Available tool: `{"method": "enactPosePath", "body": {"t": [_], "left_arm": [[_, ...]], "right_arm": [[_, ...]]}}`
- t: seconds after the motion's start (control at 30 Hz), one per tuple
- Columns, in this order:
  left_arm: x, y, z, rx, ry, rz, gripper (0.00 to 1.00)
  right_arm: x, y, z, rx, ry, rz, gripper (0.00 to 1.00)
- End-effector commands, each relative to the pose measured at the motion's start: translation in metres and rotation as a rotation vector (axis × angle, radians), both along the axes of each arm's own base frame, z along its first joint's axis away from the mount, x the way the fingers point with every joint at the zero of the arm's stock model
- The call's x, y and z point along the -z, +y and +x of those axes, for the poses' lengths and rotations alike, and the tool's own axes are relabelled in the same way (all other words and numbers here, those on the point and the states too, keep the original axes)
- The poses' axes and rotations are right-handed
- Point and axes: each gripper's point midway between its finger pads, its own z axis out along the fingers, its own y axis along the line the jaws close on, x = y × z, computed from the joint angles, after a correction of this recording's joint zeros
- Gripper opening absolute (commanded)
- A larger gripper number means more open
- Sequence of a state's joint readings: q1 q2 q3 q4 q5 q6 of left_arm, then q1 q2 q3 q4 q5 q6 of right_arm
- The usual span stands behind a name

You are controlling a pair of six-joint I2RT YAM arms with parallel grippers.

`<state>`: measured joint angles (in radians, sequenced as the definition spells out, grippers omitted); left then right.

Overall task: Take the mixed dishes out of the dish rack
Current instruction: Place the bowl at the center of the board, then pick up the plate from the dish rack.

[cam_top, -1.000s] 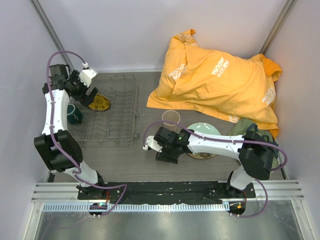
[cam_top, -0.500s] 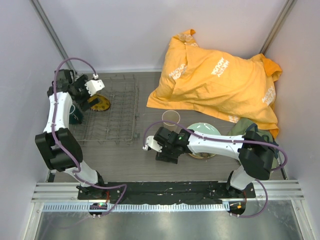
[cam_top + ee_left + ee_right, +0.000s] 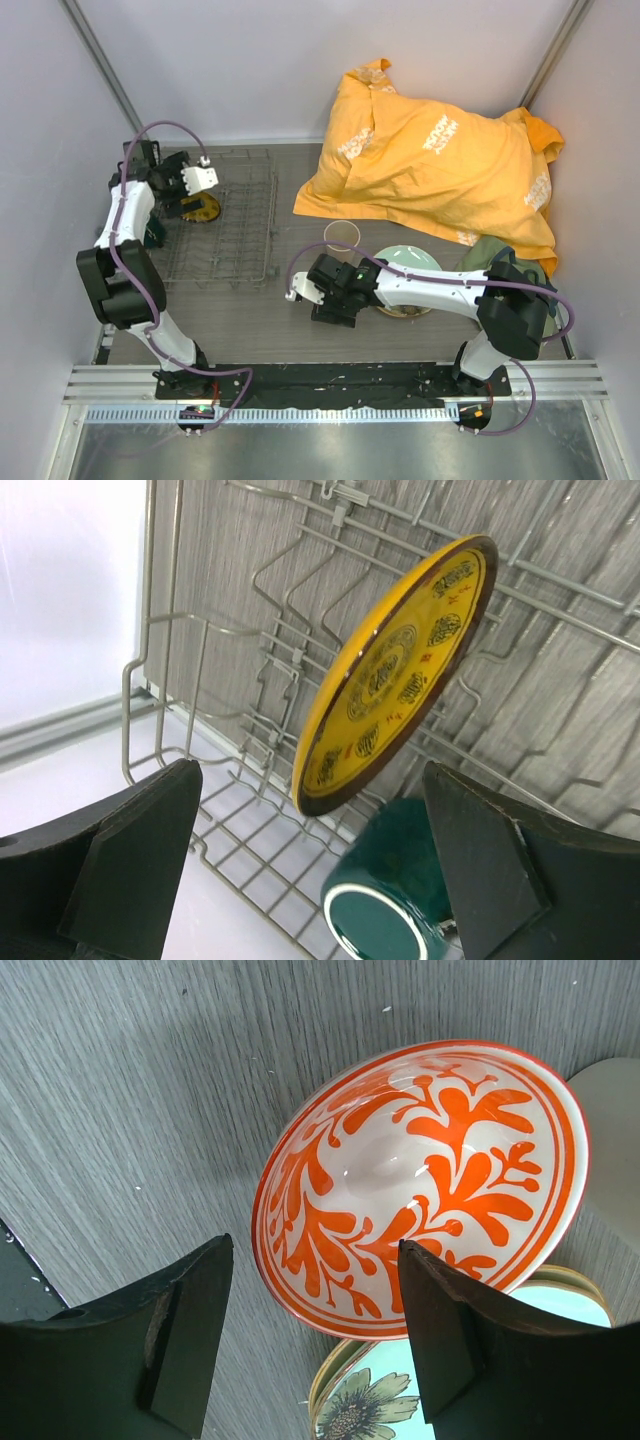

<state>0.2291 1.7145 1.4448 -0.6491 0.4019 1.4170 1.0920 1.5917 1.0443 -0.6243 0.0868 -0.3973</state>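
The dish rack [image 3: 240,215] lies at the back left. In it a small yellow-and-dark plate [image 3: 205,207] [image 3: 400,670] leans on edge against the prongs, with a dark green mug [image 3: 150,235] [image 3: 385,905] on its side close by. My left gripper [image 3: 185,203] [image 3: 310,780] hangs open just before the plate's lower edge, touching nothing. The white-and-red bowl [image 3: 420,1180] rests on the table with its rim against the pale green flower plate [image 3: 405,262] [image 3: 400,1400]. My right gripper [image 3: 332,308] [image 3: 315,1250] is open over the bowl's near edge, which hides the bowl from above. A beige cup [image 3: 342,236] [image 3: 610,1140] stands upright beside them.
A big crumpled orange cloth [image 3: 430,160] covers the back right of the table. An olive green cloth [image 3: 490,255] lies under my right arm's elbow. The enclosure walls stand close on the left, right and back.
My left arm has swung its wrist to the right, bringing the open gripper over the rack beside the yellow plate. The right arm and the dishes near it have not moved.
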Motion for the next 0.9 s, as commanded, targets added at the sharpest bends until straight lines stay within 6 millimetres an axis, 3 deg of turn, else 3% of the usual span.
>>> {"method": "enactPosePath", "body": {"t": [0.0, 0.23, 0.37, 0.63, 0.87], "left_arm": [[0.001, 0.002, 0.021, 0.046, -0.061, 0.049, 0.96], [0.011, 0.0, 0.029, 0.041, -0.06, 0.059, 0.84], [0.01, -0.004, 0.031, 0.036, -0.065, 0.048, 0.69], [0.007, -0.005, 0.03, 0.026, -0.068, 0.038, 0.57], [0.013, -0.007, 0.023, 0.023, -0.039, 0.026, 0.35]], "right_arm": [[-0.004, 0.01, 0.003, -0.02, -0.012, 0.025, 0.7], [-0.007, 0.011, 0.003, -0.022, -0.015, 0.033, 0.69], [-0.009, 0.012, 0.002, -0.028, -0.014, 0.039, 0.69], [-0.009, 0.011, 0.001, -0.03, -0.012, 0.042, 0.68], [-0.009, 0.009, 0.002, -0.028, -0.019, 0.041, 0.67]]}}
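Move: The yellow plate stands aslant in the dish rack, its middle about 5 cm to the left hand's right, roughly level with it fore and aft, and some 5 cm below. Its near-left rim is closest to the fingers. The teal mug lies about 6 cm to the left hand's left, 5 cm farther back and 9 cm below. From the right hand, the yellow plate is about 26 cm ahead, 35 cm left and roughly 4 cm higher. The yellow plate's left rim is what the left hand comes down on, easing about 2 cm forward and 2 cm down, its tilt hardly changing, until the wide-open fingers straddle the edge. There it almost stops and the fingers draw in to roughly 40 percent open, one on each side of the rim, the one nearer the robot's base coming up against the plate's face. ##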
